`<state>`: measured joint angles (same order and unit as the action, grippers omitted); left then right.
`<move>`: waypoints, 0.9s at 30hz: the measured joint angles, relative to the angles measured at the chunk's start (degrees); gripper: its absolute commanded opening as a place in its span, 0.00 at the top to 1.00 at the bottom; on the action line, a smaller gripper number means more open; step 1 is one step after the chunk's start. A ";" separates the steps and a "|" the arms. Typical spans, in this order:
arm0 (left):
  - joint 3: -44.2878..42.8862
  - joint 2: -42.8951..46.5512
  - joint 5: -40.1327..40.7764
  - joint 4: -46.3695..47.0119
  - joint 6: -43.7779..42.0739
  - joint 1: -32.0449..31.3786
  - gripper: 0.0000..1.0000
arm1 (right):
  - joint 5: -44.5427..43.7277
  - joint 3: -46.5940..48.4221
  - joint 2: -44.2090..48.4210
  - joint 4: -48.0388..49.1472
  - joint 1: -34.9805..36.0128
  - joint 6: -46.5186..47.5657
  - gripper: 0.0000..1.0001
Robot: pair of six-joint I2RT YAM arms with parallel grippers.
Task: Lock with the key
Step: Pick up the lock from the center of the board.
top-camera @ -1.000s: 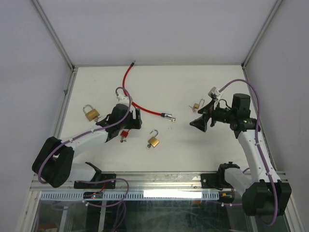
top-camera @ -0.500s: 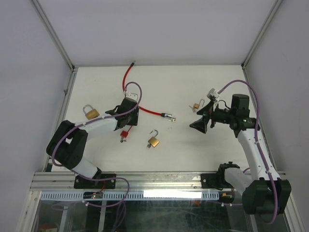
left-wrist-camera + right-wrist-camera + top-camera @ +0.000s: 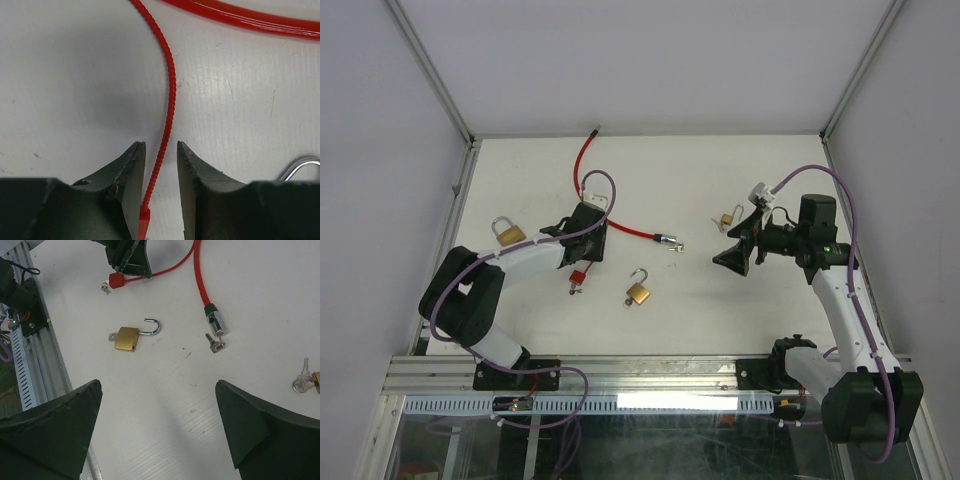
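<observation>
A brass padlock [image 3: 639, 292] lies mid-table with its shackle swung open and a key [image 3: 111, 337] in its body; the right wrist view shows it too [image 3: 128, 338]. My left gripper [image 3: 588, 240] is down on the table straddling a thin red ribbed strap [image 3: 171, 85]. Its jaws [image 3: 160, 145] stand narrow, open, with table showing on both sides of the strap. The strap runs to a red tag [image 3: 578, 277] with a small key [image 3: 105, 287]. My right gripper [image 3: 730, 255] hovers wide open and empty [image 3: 157, 382], right of the padlock.
A thick red cable [image 3: 620, 225] crosses the table and ends in a silver lock head [image 3: 666, 240] with a loose key [image 3: 215, 344] beside it. A shut brass padlock [image 3: 507, 233] lies at the left. A small padlock with keys [image 3: 729, 219] lies at the right.
My left gripper has moved down onto the thin red strap, and its jaws have narrowed around it. The right arm has hardly moved.
</observation>
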<state>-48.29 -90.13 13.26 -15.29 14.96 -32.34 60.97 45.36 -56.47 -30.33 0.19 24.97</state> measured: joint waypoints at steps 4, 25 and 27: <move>-0.07 -0.09 -0.46 -0.07 -0.02 0.00 0.67 | 0.04 0.00 0.00 0.00 0.00 0.00 0.00; -1.51 -3.52 -1.18 -0.11 -0.76 -0.33 1.00 | 1.20 0.00 -0.02 0.02 0.00 0.00 0.00; -1.51 -3.52 -1.18 -0.11 -0.70 -0.37 1.00 | 1.27 0.00 -0.02 0.02 0.00 -0.02 0.00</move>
<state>-49.80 -93.65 12.08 -15.40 14.26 -32.71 62.24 45.36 -56.49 -30.30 0.19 24.95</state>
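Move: The thin red cable of the red lock runs right under the left hand's half-open fingertips, about 1 to 2 cm below and otherwise level with them. The red lock's body lies some 6 cm back and 4 cm to the left. The brass padlock is about 8 cm back and 9 cm to the right, and the thick red cable passes roughly 7 cm ahead and 5 cm to the right. From the right hand, the thin cable is about 24 cm left, 7 cm ahead and 18 cm lower. The left fingers pinch the thin red cable just beyond the red lock, both pads closing on it from the sides. To get there, the hand first sinks a little over 1 cm onto the cable, edging about half a centimetre right with almost no wrist turn, then stays low while the fingers go from a third open to almost shut. ##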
